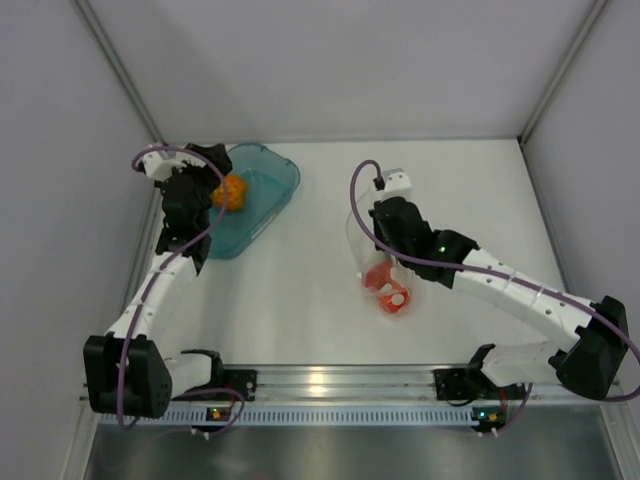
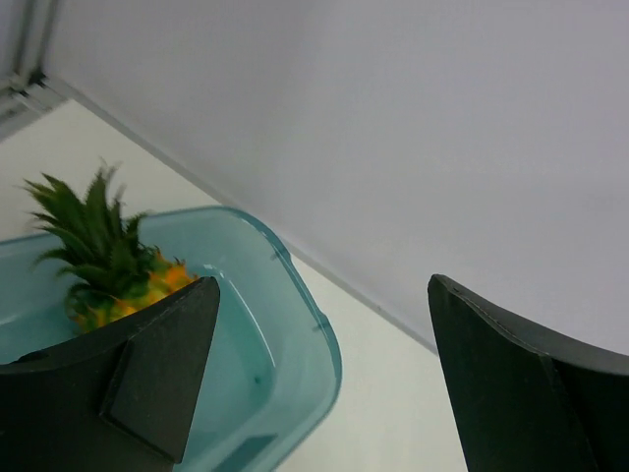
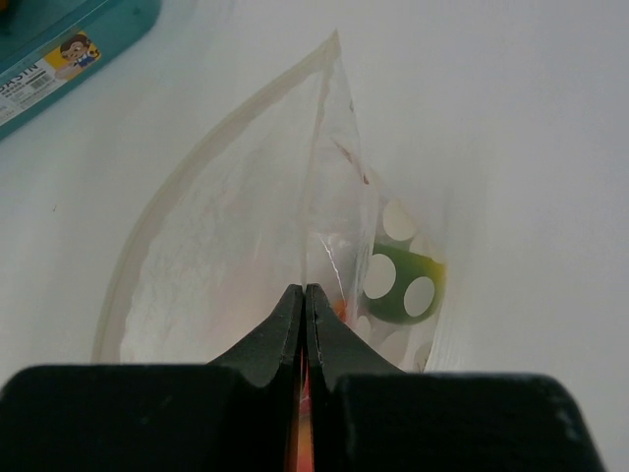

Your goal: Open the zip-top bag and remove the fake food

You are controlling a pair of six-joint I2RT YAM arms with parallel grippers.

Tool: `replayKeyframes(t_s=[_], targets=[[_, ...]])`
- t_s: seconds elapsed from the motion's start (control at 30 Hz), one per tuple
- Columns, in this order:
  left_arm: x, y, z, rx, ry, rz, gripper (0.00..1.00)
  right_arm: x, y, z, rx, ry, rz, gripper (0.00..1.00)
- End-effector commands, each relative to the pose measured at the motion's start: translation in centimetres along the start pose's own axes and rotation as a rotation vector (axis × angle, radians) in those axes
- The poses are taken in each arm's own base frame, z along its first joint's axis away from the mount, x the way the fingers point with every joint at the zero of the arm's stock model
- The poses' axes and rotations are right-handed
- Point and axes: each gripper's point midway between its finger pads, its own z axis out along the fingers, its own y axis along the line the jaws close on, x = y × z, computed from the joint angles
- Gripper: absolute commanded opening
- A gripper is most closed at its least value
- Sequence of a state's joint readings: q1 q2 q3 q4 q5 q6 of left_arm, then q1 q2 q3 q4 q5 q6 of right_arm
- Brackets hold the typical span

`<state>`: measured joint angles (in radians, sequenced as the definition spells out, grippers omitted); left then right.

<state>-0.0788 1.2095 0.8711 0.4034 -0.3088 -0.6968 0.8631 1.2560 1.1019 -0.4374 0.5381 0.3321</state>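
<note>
The clear zip-top bag (image 3: 226, 206) hangs with its mouth gaping, and my right gripper (image 3: 305, 293) is shut on one wall of its film. Inside it lie fake food pieces: a green piece with white dots (image 3: 403, 280) and red-orange fruit (image 1: 384, 279). From above, the right gripper (image 1: 388, 238) holds the bag (image 1: 362, 240) up at mid-table. The orange pineapple with green leaves (image 2: 103, 251) lies in the teal tray (image 2: 295, 324). My left gripper (image 2: 324, 383) hangs open high above the tray with nothing between its fingers; seen from above, the pineapple (image 1: 230, 191) sits beside it.
The teal tray (image 1: 270, 185) stands at the back left near the left wall. Its stickered corner (image 3: 59, 49) shows in the right wrist view. Grey enclosure walls close in the back and sides, and a metal rail (image 1: 330, 382) runs along the near edge.
</note>
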Motion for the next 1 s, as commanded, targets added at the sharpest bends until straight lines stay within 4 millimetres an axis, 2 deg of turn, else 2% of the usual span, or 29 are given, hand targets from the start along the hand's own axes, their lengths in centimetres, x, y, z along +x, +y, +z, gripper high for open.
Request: replayKeyframes(t_s=[0.0, 0.1, 0.13, 0.2, 0.23, 0.3, 0.5, 0.6, 0.63, 0.7, 0.8, 0.83, 0.9, 0.97], targets=[[1.9, -3.9, -2.6, 0.155, 0.169, -0.028, 0.92, -2.8, 0.8, -0.4, -0.041, -0.058, 0.046, 0.00], [3.4, -5.9, -4.7, 0.197, 0.250, -0.027, 0.89, -2.8, 0.9, -0.5, -0.044, -0.058, 0.054, 0.00], [4.2, -7.8, -5.9, 0.250, 0.287, -0.030, 0.88, -2.8, 1.0, -0.5, -0.049, -0.058, 0.056, 0.00], [5.7, -9.3, -7.3, 0.288, 0.344, -0.025, 0.85, -2.8, 1.2, -0.6, -0.053, -0.056, 0.060, 0.00], [6.4, -10.6, -8.1, 0.325, 0.376, -0.025, 0.77, -2.8, 1.5, -0.7, -0.059, -0.054, 0.056, 0.00], [8.8, -13.8, -10.9, 0.404, 0.470, -0.024, 0.67, -2.9, 1.7, -1.0, -0.062, -0.050, 0.058, 0.00], [12.0, -18.4, -15.3, 0.515, 0.594, -0.069, 0.43, -3.2, 2.5, -1.8, -0.105, -0.058, 0.077, 0.00], [13.5, -21.0, -17.2, 0.567, 0.657, -0.088, 0.35, -3.6, 2.9, -2.1, -0.126, -0.068, 0.094, 0.00], [14.9, -21.5, -17.9, 0.569, 0.698, -0.098, 0.33, -3.8, 3.0, -2.2, -0.130, -0.075, 0.103, 0.00], [15.8, -22.2, -18.6, 0.583, 0.739, -0.115, 0.27, -3.8, 3.0, -2.5, -0.135, -0.082, 0.116, 0.00], [18.2, -23.1, -20.1, 0.604, 0.799, -0.128, 0.18, -4.1, 3.0, -2.9, -0.143, -0.097, 0.135, 0.00], [18.9, -23.6, -21.2, 0.622, 0.818, -0.127, 0.15, -4.2, 2.9, -3.0, -0.143, -0.102, 0.139, 0.00], [20.2, -23.7, -22.0, 0.618, 0.843, -0.110, 0.08, -4.3, 2.8, -3.1, -0.135, -0.111, 0.145, 0.00], [21.4, -23.5, -22.9, 0.612, 0.870, -0.103, 0.05, -4.6, 2.5, -3.3, -0.125, -0.121, 0.159, 0.00]])
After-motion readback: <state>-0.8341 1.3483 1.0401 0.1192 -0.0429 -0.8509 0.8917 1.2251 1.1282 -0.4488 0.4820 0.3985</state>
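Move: The mouth of the zip-top bag lies well to the left hand's right, about 36 cm, some 12 cm back and 9 cm lower. The right gripper pinching its rim is 13 cm back and 39 cm to the left hand's right; the fake food still inside is 21 cm back, 40 cm right, 27 cm down. The pineapple lies in the bin almost straight below the left hand, some 25 cm. From the right hand the bag mouth is 3 cm left and 2 cm ahead. Swing the left gripper away from the bin to your right, some 35 cm, drawing back about 14 cm as you go, to the bag's mouth right beside the right fingertips. Turn it nearly 60 degrees clockwise and shut the wide-open fingers on the way, then sink a few centimetres with the fingers tipping down. Keep the right gripper shut on the rim, easing it slightly left, up and back. ##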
